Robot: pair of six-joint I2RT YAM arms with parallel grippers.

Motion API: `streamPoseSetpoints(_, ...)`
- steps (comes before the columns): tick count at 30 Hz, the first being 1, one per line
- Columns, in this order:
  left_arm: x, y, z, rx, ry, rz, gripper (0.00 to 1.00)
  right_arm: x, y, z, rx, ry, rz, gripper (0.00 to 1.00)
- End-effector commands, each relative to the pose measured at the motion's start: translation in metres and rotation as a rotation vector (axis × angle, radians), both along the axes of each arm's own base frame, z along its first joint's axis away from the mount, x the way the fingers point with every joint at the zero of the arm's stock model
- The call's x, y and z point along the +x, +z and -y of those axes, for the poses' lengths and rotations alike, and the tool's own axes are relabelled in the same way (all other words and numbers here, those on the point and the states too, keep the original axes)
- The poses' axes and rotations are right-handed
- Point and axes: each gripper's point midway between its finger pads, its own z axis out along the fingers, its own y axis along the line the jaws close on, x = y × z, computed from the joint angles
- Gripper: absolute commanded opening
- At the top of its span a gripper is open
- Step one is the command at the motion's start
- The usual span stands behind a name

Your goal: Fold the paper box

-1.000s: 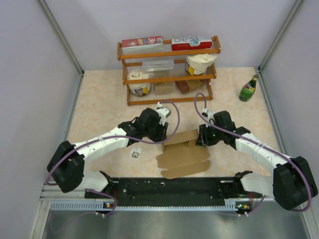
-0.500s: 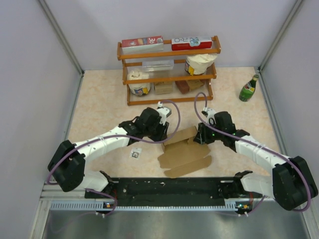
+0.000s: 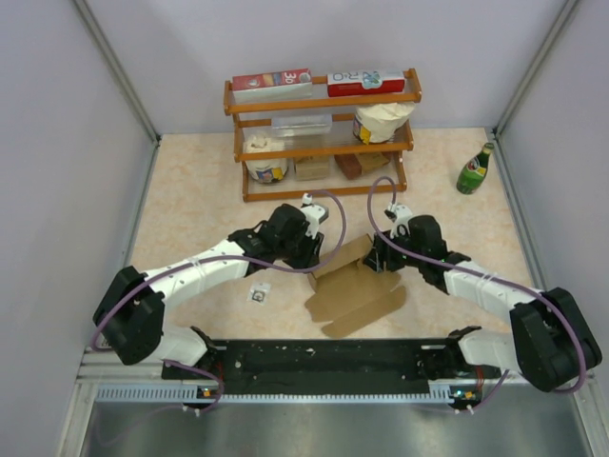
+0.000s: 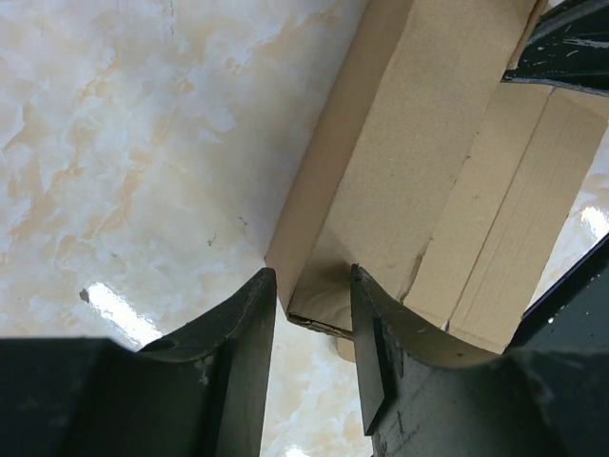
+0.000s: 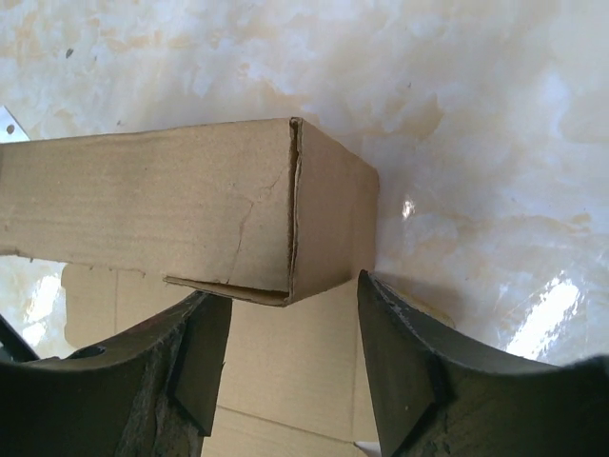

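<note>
The paper box (image 3: 354, 290) is a brown creased cardboard sheet lying in the table's middle, with its far wall folded up. My left gripper (image 3: 311, 260) is at that wall's left end. In the left wrist view its fingers (image 4: 314, 278) stand part open at the doubled cardboard corner (image 4: 381, 190). My right gripper (image 3: 380, 259) is at the wall's right end. In the right wrist view its jaws (image 5: 293, 290) stand wide, and the folded corner (image 5: 285, 228) hangs just beyond the tips, touching neither finger.
A wooden shelf (image 3: 324, 143) with red-and-white cartons, tubs and small blocks stands at the back. A green bottle (image 3: 475, 169) is at the far right. A small white piece (image 3: 258, 295) lies left of the box. The black base rail (image 3: 324, 357) runs along the near edge.
The right gripper's jaws have spread and let go of the wall's right corner. The box has turned slightly, its near right corner swinging up. The left gripper keeps its place.
</note>
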Motion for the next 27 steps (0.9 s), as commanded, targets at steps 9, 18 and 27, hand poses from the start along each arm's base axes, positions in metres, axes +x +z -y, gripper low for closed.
streamPoseSetpoints(9,0.011,0.018,-0.005,-0.001,0.037,0.053,0.42,0.017,0.008,-0.011,0.036,0.023,0.117,0.56)
streamPoseSetpoints(18,0.009,0.095,-0.013,-0.112,0.084,0.252,0.45,0.011,0.008,-0.006,0.038,0.002,0.112,0.56)
streamPoseSetpoints(27,-0.074,0.072,0.041,-0.202,-0.087,0.232,0.38,0.013,0.014,-0.006,0.055,-0.019,0.117,0.56)
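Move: The left fingers are at the left end of the box's raised, folded-over long wall; its middle lies some 7 cm to the right, about 2 cm ahead and 2 cm lower. The flat bottom panel's middle is about 10 cm to this hand's right, 5 cm back and 6 cm down, the front flap roughly 13 cm right and 11 cm back. From the right hand, the wall's right end corner is about 3 cm ahead and 1 cm left. Coming free of the left end of the raised wall, the left hand first lifts steeply, then swings back towards its base and slightly right, ending about 10 cm higher and 5 cm back, with its fingers still part-open and tilted some 20 degrees to point less steeply down. The right hand stays at the right corner with its fingers open around the end flap, easing forward barely 1 cm and partly back. ##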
